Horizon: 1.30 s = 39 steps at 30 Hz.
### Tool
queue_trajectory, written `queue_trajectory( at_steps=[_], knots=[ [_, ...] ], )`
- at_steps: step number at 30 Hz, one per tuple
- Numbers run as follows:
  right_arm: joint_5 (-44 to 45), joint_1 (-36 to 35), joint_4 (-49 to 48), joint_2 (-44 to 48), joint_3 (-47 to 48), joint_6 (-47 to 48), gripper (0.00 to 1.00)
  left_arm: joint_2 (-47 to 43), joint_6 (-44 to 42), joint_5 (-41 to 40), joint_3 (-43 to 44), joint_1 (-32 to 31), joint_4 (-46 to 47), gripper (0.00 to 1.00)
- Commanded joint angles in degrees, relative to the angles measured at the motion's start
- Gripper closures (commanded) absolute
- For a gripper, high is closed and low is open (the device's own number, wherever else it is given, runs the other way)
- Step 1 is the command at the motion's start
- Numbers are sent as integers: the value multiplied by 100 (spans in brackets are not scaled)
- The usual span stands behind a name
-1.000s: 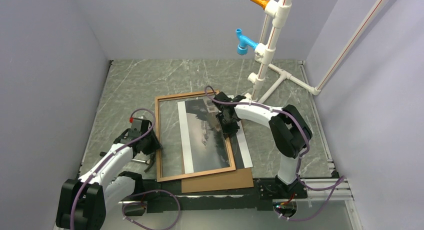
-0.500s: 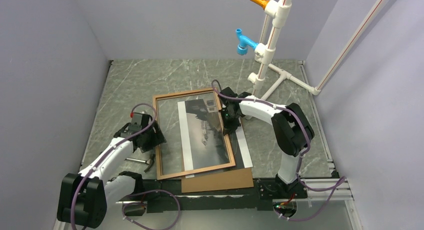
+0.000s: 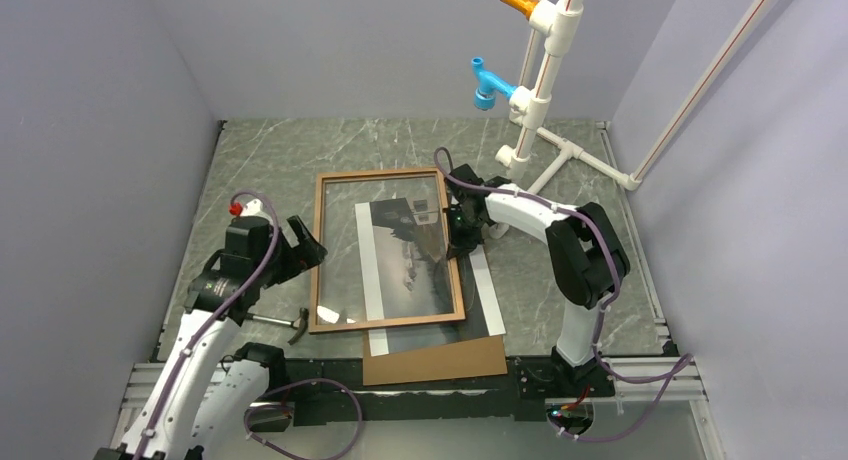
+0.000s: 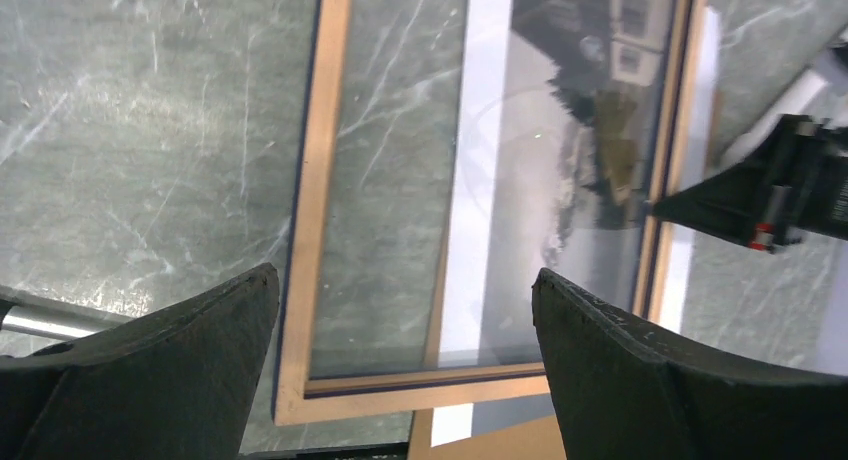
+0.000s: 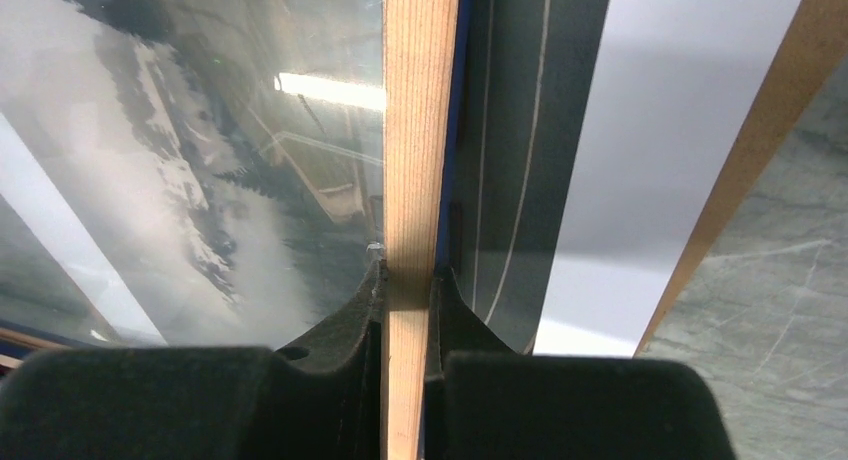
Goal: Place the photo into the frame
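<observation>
The frame (image 3: 322,250), thin brown wood rails around glass, lies over the photo (image 3: 410,265), a grey mountain print with white bands. My right gripper (image 3: 458,230) is shut on the frame's right rail. In the right wrist view both fingers (image 5: 350,320) press the wooden rail (image 5: 420,130), and the photo (image 5: 200,180) shows through the glass. My left gripper (image 3: 305,245) hangs open above the table, just left of the frame's left rail and holding nothing. Its wrist view looks down between wide-apart fingers (image 4: 660,380) onto the frame (image 4: 320,180) and photo (image 4: 560,180).
A brown backing board (image 3: 440,360) lies under the photo's near end. A hammer (image 3: 285,323) rests on the table near the frame's near-left corner. A white pipe stand (image 3: 540,110) with blue and orange fittings rises at the back right.
My left gripper opened, let go of the frame's left rail and rose. The frame slid toward the far side and squared up, with the right gripper shut on its right rail.
</observation>
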<state>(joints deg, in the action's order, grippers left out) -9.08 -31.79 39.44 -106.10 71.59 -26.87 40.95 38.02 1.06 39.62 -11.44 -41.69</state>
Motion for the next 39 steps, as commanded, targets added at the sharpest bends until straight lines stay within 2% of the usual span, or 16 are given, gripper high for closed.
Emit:
queue_trajectory(
  at_steps=[1, 10, 22, 39],
  knots=[
    [-383, -2, -296, -58, 591, -176, 100, -220, -148, 46, 540, -4, -447, 1],
    [270, -71, -69, -358, 1096, -236, 100, -491, -106, -61, 680, 1, -606, 1],
    [345, -69, 27, -697, 1782, -464, 100, -486, -76, -88, 603, 1, -686, 1],
    [121, -437, 391, -2039, 3920, -784, 100, -462, -71, -88, 515, 0, -655, 1]
  ],
)
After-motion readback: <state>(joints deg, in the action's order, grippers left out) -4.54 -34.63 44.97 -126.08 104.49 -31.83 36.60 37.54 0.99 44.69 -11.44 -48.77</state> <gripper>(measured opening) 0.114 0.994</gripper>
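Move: My right fingers already hold the middle of the frame's right rail; the frame's middle is about 15 cm to their left, level fore and aft. The open table left of the photo is some 10 cm ahead and 30 cm left of this hand, the photo's middle about 5 cm back, 6 cm left and slightly below. The pipe stand's near joint is 6 cm ahead and 10 cm right. From my empty left hand, the frame's middle is about 7 cm ahead, 18 cm right and 12 cm below. Keeping my right fingers shut on the frame's right rail, I carry the frame forward about 10 cm and left about 8 cm, rising only a couple of centimetres, with the leftward part growing towards the end, off the photo's near part towards the open table. My left hand, still wide open and touching nothing, lifts some 3 cm, eases back slightly and waits. ##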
